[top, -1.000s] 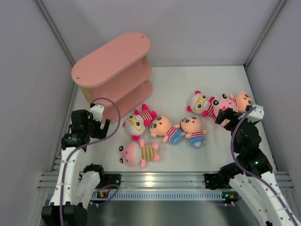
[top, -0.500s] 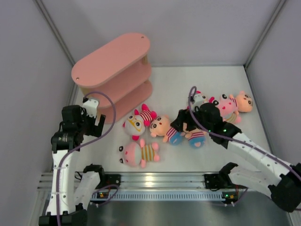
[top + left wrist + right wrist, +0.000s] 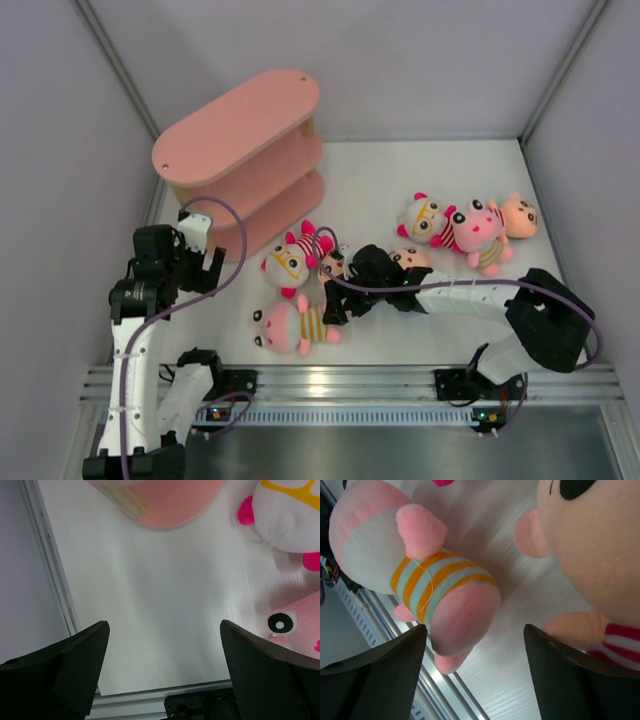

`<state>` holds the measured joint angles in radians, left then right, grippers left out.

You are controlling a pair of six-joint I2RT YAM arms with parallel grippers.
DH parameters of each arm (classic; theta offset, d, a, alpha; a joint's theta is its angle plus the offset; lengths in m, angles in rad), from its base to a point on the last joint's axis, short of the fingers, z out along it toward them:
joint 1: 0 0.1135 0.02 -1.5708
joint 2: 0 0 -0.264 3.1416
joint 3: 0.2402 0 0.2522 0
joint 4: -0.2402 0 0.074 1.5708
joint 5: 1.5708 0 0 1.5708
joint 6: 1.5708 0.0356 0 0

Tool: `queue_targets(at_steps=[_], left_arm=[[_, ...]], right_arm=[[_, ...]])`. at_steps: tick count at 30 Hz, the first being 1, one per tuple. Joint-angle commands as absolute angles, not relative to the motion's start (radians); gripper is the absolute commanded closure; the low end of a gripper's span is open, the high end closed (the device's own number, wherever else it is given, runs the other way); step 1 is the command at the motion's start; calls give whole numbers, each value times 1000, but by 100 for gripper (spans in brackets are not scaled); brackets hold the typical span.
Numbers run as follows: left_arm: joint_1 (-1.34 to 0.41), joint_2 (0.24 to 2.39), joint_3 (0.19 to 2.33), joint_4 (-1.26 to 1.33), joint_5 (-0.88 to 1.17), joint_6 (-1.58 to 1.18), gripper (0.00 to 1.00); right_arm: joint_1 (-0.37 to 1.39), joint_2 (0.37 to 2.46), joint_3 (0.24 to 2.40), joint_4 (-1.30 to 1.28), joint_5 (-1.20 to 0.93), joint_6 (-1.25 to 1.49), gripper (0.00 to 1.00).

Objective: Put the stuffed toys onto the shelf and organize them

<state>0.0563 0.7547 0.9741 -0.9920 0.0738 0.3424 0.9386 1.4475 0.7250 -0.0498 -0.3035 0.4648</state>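
The pink three-tier shelf (image 3: 236, 130) stands at the back left, with no toy on it. Several stuffed toys lie on the table. A pink toy with yellow stripes (image 3: 290, 328) lies near the front, a white-faced toy (image 3: 287, 264) behind it. Two peach toys (image 3: 410, 259) lie mid-table, partly under my right arm. More toys (image 3: 478, 226) lie at the right. My right gripper (image 3: 335, 300) is open, low, beside the striped toy's feet (image 3: 465, 615), next to a peach head (image 3: 600, 545). My left gripper (image 3: 208, 264) is open and empty above bare table.
The shelf's bottom board (image 3: 170, 500) shows at the top of the left wrist view, with the white-faced toy (image 3: 292, 510) and the pink toy's face (image 3: 300, 625) at its right edge. A metal rail (image 3: 330, 380) runs along the front edge. Grey walls enclose the table.
My right arm has swung from the far right across the table to the left, and its gripper is now by the pink striped toy. My left gripper rose a little, then held still.
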Motion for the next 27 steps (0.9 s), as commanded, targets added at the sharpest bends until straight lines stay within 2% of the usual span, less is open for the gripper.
queue_targets(at_steps=[1,3,4,6,7,9,10,15,19,22,27], left_arm=[[52,745,970,-992,83,336,1],[52,747,968,-991,87,341,1],[52,747,968,-991,87,341,1],[52,747,969,-991,84,341,1],[52,744,971,-991,84,338,1],[52,746,973,-991,81,337,1],[52,746,974,-991,81,336,1],[51,745,991,-1015,45,359,1],[51,747,997,-1028,-141,416,1],[49,744,988,-1028,-216,445,1],[48,732,986,-1029,-164,426,1]], right_arm=[[979,1476,793,41,-330,482,25],[983,1491,795,49,-324,492,36],[985,1490,790,64,-319,508,50],[983,1468,787,80,-313,528,62],[982,1445,785,87,-313,547,79],[982,1418,790,80,-328,563,95],[982,1381,804,71,-334,572,100],[966,1241,870,-90,-370,578,100],[817,1135,899,-138,-374,675,100],[736,1169,975,-178,-257,696,100],[660,1343,1113,-14,-222,869,100]])
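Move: The yellow-striped pink toy lies with its middle about 9 cm to the right hand's left and 1 cm back, some 2 cm lower, its foot end nearest the fingers. The boy toy is 11 cm ahead and 5 cm to the right; the white toy with yellow glasses 15 cm ahead and 10 cm to the left; the shelf's middle roughly 32 cm ahead and 24 cm left. From the left hand, the striped toy is about 18 cm right, 7 cm back, 16 cm below. Ease the right gripper a couple of centimetres left onto the foot end of the yellow-striped toy, shut the fingers to pinch its foot, then lift about 19 cm and swing forward about 11 cm towards the shelf, tipping the fingers up and turning the hand clockwise, each some 20 degrees. Late on, shift the empty, open left hand about 4 cm left, away from the toys. ##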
